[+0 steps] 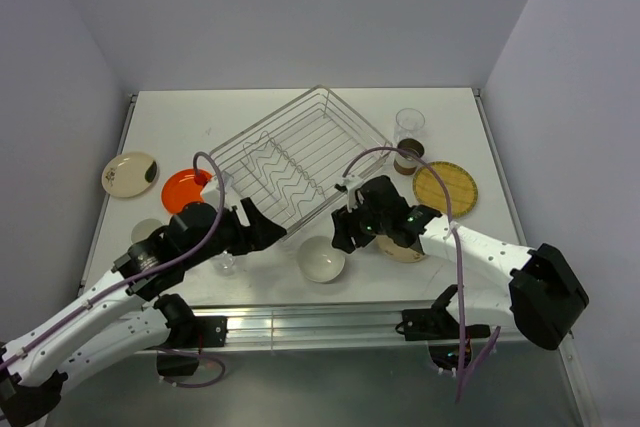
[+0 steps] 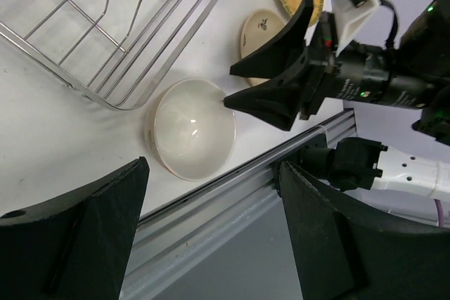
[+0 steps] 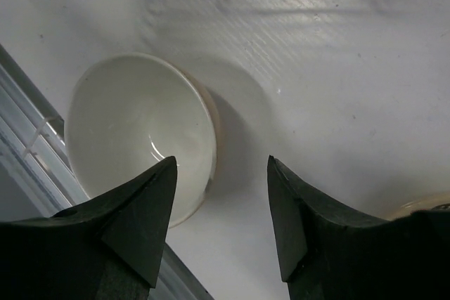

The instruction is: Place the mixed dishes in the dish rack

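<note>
The silver wire dish rack [image 1: 300, 159] stands mid-table and holds no dishes. The white bowl [image 1: 322, 260] sits upright in front of it near the table's front edge. My right gripper [image 1: 341, 233] is open just right of the bowl. In the right wrist view the gripper [image 3: 221, 173] straddles the bowl's [image 3: 137, 131] near rim, one finger over its inside. My left gripper [image 1: 268, 230] is open and empty left of the bowl. The left wrist view shows the left gripper [image 2: 211, 244], the bowl [image 2: 193, 128] and the rack corner [image 2: 105, 40].
An orange plate [image 1: 182, 187] and a cream plate [image 1: 130, 173] lie at the left. A yellow woven plate [image 1: 446, 188], a clear glass [image 1: 409, 127] and a brown-and-white cup [image 1: 409, 159] are at the right. Another cream plate [image 1: 405, 248] lies under my right arm.
</note>
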You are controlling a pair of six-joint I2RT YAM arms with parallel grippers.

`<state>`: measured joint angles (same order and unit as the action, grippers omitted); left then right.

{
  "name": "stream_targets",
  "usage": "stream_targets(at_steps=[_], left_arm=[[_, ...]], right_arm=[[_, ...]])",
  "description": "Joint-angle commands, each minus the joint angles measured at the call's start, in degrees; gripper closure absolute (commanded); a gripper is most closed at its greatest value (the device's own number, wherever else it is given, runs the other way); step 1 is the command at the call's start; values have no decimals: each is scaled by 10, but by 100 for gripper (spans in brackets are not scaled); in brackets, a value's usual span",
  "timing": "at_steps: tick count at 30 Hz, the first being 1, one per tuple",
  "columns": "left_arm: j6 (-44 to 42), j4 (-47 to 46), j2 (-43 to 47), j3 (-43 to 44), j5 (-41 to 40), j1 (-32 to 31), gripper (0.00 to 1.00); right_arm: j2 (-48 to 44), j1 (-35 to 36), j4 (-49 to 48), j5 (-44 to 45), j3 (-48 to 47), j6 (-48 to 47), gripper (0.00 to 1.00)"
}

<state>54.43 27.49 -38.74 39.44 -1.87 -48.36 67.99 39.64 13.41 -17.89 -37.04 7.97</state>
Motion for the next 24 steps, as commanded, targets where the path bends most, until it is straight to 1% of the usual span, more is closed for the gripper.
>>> stream_targets(at_steps=[1, 2, 4, 5, 6, 8, 10, 13, 16, 17, 20, 24], left_arm=[[11, 9, 14, -4, -20, -3, 18], [11, 12, 16, -2, -21, -3, 18], [13, 20, 17, 0, -24, -3, 18], [13, 23, 20, 3, -25, -3, 18], [13, 25, 22, 4, -27, -3, 19], [13, 31, 25, 7, -28, -3, 19], [14, 35, 26, 9, -28, -3, 20], [16, 42, 32, 11, -31, -3, 20], [16, 41, 36, 10, -33, -2, 20], [16, 39, 35, 10, -31, -2, 20], [5, 27, 30, 10, -18, -3, 20], [-27, 9, 14, 18, 0, -3, 20]], right_arm=[[19, 23, -50, 21, 1, 35, 39], [26, 26, -51, 26, -3, 39, 42], [47, 32, -51, 43, -8, 49, 44], [52, 33, -51, 45, -11, 50, 48], [62, 33, -51, 48, -12, 52, 50], [67, 40, -57, 54, -8, 60, 55], [70, 40, -65, 58, -1, 67, 57], [74, 40, -70, 64, 3, 71, 64], [82, 42, -76, 62, 6, 71, 72], [84, 43, -78, 60, 6, 70, 78], [82, 43, -75, 58, 3, 66, 88], [66, 41, -66, 36, -4, 54, 94]])
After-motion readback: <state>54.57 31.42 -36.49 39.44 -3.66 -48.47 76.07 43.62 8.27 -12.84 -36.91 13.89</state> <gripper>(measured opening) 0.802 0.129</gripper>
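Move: The bowl's middle lies about 4 cm back and 6 cm to the left of the right hand, some 6 cm below, with its near rim only a short way from the open fingers. The patterned plate lies about 18 cm to this hand's right, 4 cm farther out and 8 cm below; the dish rack's middle is roughly 26 cm ahead, 12 cm left and 4 cm lower. From the left hand the bowl is about level, some 14 cm right and 17 cm down. Down about 3 cm and a little left, the right hand sinks onto the bowl's forward-right rim with hardly any wrist turn. Its half-open fingers close throughout, even after the hand has all but stopped, until they pinch the rim, one finger inside the bowl and the other outside. ##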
